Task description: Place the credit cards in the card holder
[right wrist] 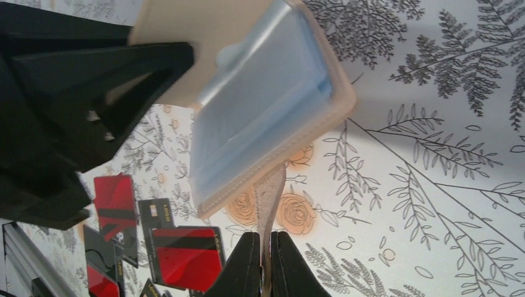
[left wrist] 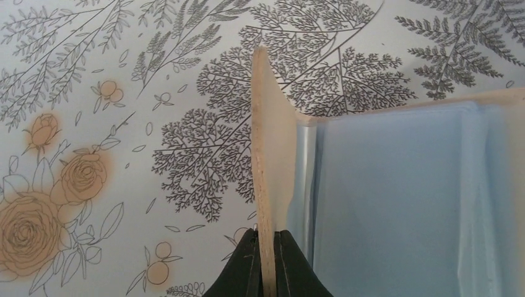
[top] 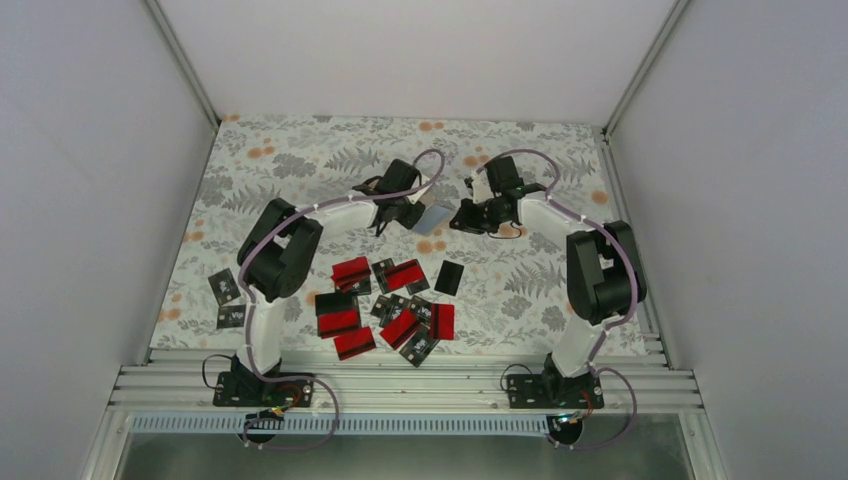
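The card holder (top: 433,217) hangs open above the back middle of the table, held between both grippers. In the left wrist view its tan cover (left wrist: 272,136) stands on edge, with pale blue-grey sleeves (left wrist: 402,204) to the right. My left gripper (left wrist: 267,240) is shut on that cover's edge. My right gripper (right wrist: 267,247) is shut on the card holder's (right wrist: 266,105) thin tan strap, with the left gripper's black fingers (right wrist: 93,105) on the far side. Several red-and-black credit cards (top: 390,305) lie scattered on the cloth near the front middle, some also showing in the right wrist view (right wrist: 186,257).
Two mostly black cards (top: 228,300) lie apart at the front left, and one black card (top: 449,277) sits right of the cluster. A floral cloth (top: 300,160) covers the table. White walls close in both sides and the back. A metal rail (top: 400,385) runs along the near edge.
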Robot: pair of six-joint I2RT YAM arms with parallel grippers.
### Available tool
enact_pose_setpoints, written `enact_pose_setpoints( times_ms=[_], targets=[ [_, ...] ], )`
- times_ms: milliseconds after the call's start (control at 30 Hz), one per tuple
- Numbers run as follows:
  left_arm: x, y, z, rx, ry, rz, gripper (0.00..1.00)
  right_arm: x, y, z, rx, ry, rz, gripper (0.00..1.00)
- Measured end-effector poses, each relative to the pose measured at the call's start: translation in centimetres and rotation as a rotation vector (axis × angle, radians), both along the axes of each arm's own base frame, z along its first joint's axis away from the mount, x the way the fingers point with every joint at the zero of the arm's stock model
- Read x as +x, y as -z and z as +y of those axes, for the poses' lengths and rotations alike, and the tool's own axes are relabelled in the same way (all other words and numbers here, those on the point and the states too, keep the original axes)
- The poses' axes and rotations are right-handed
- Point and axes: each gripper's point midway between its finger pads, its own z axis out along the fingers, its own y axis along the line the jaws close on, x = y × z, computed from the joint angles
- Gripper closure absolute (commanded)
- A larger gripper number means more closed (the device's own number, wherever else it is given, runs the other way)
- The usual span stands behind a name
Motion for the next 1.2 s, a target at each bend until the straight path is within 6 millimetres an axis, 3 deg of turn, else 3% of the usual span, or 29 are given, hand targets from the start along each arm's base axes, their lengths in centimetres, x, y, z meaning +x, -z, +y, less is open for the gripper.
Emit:
enact_pose_setpoints(
  times_ms=[200,367,567,700,800,867,1000,1200],
  targets=[
    [-0.8,0.2,2.2,-0.071,-0.143,0.055,0.98,0.8,2.5,-0.6,-0.036,0.025,0.041,0.96],
    [-3.2,0.8,4.7,-0.156,-0.347,0.136,0.97,2.1,4.9,-0.6,-0.06,0.051,0.085,0.96],
    [-5.5,1.0,6.3,-0.284,-0.532,0.208,0.96,4.5,6.6,0.0,-0.062,0.065,0.109,0.96],
    [-6.6,0.8,6.9,-0.357,-0.6,0.237,0.88,5.7,6.6,0.7,-0.046,0.06,0.102,0.93],
    [-7.5,1.5,7.7,-0.368,-0.637,0.26,0.71,6.3,6.6,0.7,-0.052,0.068,0.091,0.86],
    [-8.2,2.4,8.5,-0.365,-0.669,0.28,0.65,6.6,6.6,0.4,-0.057,0.076,0.085,0.81],
    [-8.7,2.9,8.9,-0.378,-0.686,0.291,0.62,7.1,6.3,0.1,-0.056,0.085,0.066,0.71],
    [-8.9,2.8,8.7,-0.392,-0.678,0.299,0.49,7.0,5.5,-0.4,-0.076,0.093,0.048,0.57]
  ],
)
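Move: The card holder is pinched by both hands above the table. Its clear pocket is some 2 cm to the left hand's right, 2 cm back and slightly below; from the right hand it is about 4 cm left, 3 cm ahead and 4 cm lower. From the left hand, the nearest red-and-black card pair lies about 12 cm back, 5 cm left, and the plain dark card 13 cm back, 6 cm right; both are roughly 4 cm down. Back and to its left, about 9 cm each way and sinking at the end, the left hand draws the holder's left flap out, turning some 40 degrees counter-clockwise and tilting as it goes. The right hand lowers its edge about 6 cm towards the table while swinging forward about 7 cm. Late on, both sets of fingers part to roughly half open and let go of the edges. ##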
